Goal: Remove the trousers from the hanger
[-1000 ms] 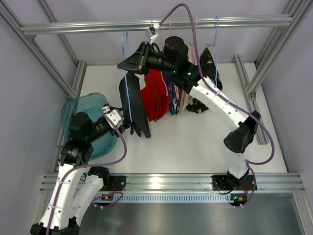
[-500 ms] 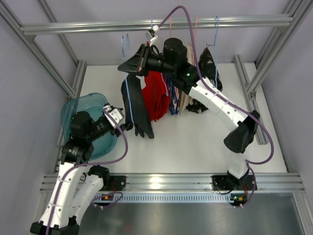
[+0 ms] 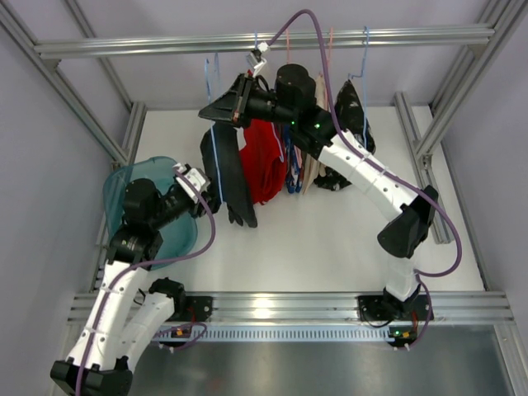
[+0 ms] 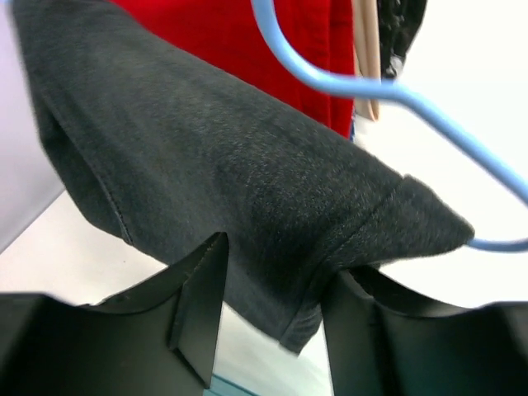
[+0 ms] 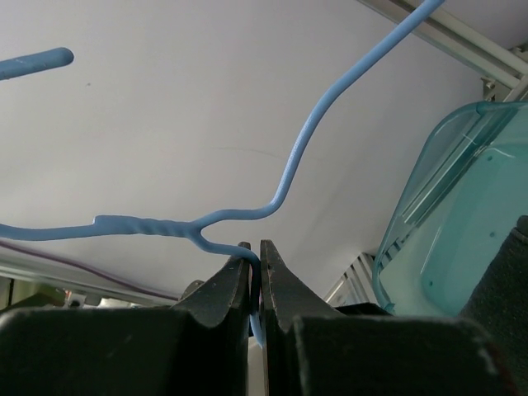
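The black trousers hang folded over a blue wire hanger, and the red trousers hang just to their right. My right gripper is shut on the hanger's wire just below its twisted neck, the wire pinched between the fingers. My left gripper is at the lower left edge of the black trousers. In the left wrist view the black trousers dip between its jaws, which stand apart. The right finger touches the cloth, and a gap shows beside the left finger. The hanger and red trousers lie behind.
A teal plastic bin sits on the table at the left under my left arm, also in the right wrist view. More hangers with beige and black garments hang from the top rail. Aluminium frame posts border the table.
My left gripper has moved in against the black trousers and its jaws have narrowed around the hem. The right gripper has kept its grip on the hanger.
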{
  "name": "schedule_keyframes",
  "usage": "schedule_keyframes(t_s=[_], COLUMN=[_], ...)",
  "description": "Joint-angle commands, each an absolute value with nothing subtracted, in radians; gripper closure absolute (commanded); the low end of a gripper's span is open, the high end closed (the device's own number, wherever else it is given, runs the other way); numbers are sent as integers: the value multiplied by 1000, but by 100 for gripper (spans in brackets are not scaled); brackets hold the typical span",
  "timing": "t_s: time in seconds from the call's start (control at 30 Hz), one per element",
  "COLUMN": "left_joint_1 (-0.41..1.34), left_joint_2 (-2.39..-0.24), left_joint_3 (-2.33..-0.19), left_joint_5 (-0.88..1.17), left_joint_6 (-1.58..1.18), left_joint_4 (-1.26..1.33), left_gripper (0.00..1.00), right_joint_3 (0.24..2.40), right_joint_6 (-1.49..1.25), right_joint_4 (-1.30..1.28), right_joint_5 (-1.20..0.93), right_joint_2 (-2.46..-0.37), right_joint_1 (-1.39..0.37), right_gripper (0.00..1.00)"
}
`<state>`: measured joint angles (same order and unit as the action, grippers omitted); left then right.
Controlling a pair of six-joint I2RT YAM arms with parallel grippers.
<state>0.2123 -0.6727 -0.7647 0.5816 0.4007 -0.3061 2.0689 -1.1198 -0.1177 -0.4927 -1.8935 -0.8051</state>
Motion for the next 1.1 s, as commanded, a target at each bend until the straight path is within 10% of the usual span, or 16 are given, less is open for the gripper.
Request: schedule_keyframes(t_s=[0.0,0.23,1.07], left_joint_1=[215,215,175], left_joint_2=[-661,-644,-841], left_joint_3=[-776,-813,-1614], left_joint_5=[535,471,-26], left_joint_6=[316,138,-114], left_joint_4=[-134,-52,-172], left_gripper=[52,100,100], right_joint_3=[2111,2095,1712], right_joint_6=[-1147,-1121,-897], right_joint_4=[17,15,21], right_joint_5=[-500,-505,-634], right_joint_2=[-1827,-1832,-1805], right_joint_1=[-819,-819,-753], right_gripper=[100,100,100])
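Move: Trousers (dark grey) hang over the blue hanger, and their near lower edge already lies between the left hand's half-open fingers; their middle is about 4 cm ahead, 4 cm right and 4 cm above that hand. The hanger's middle is some 4 cm ahead, hardly to either side and 10 cm up. Red trousers hang roughly 15 cm right, 8 cm farther out, 5 cm higher. From the right hand, shut on the hanger's neck, the grey trousers' middle lies about 15 cm below, 4 cm right, 1 cm back. The left fingers shut on the edge of the grey trousers and pinch it, then the hand hauls the cloth steeply up by about 27 cm, swinging some 7 cm left late on while the wrist rolls left side down and turns counter-clockwise. Still gripping the hanger's neck, the right hand sinks roughly 11 cm beneath the rising cloth's pull. ##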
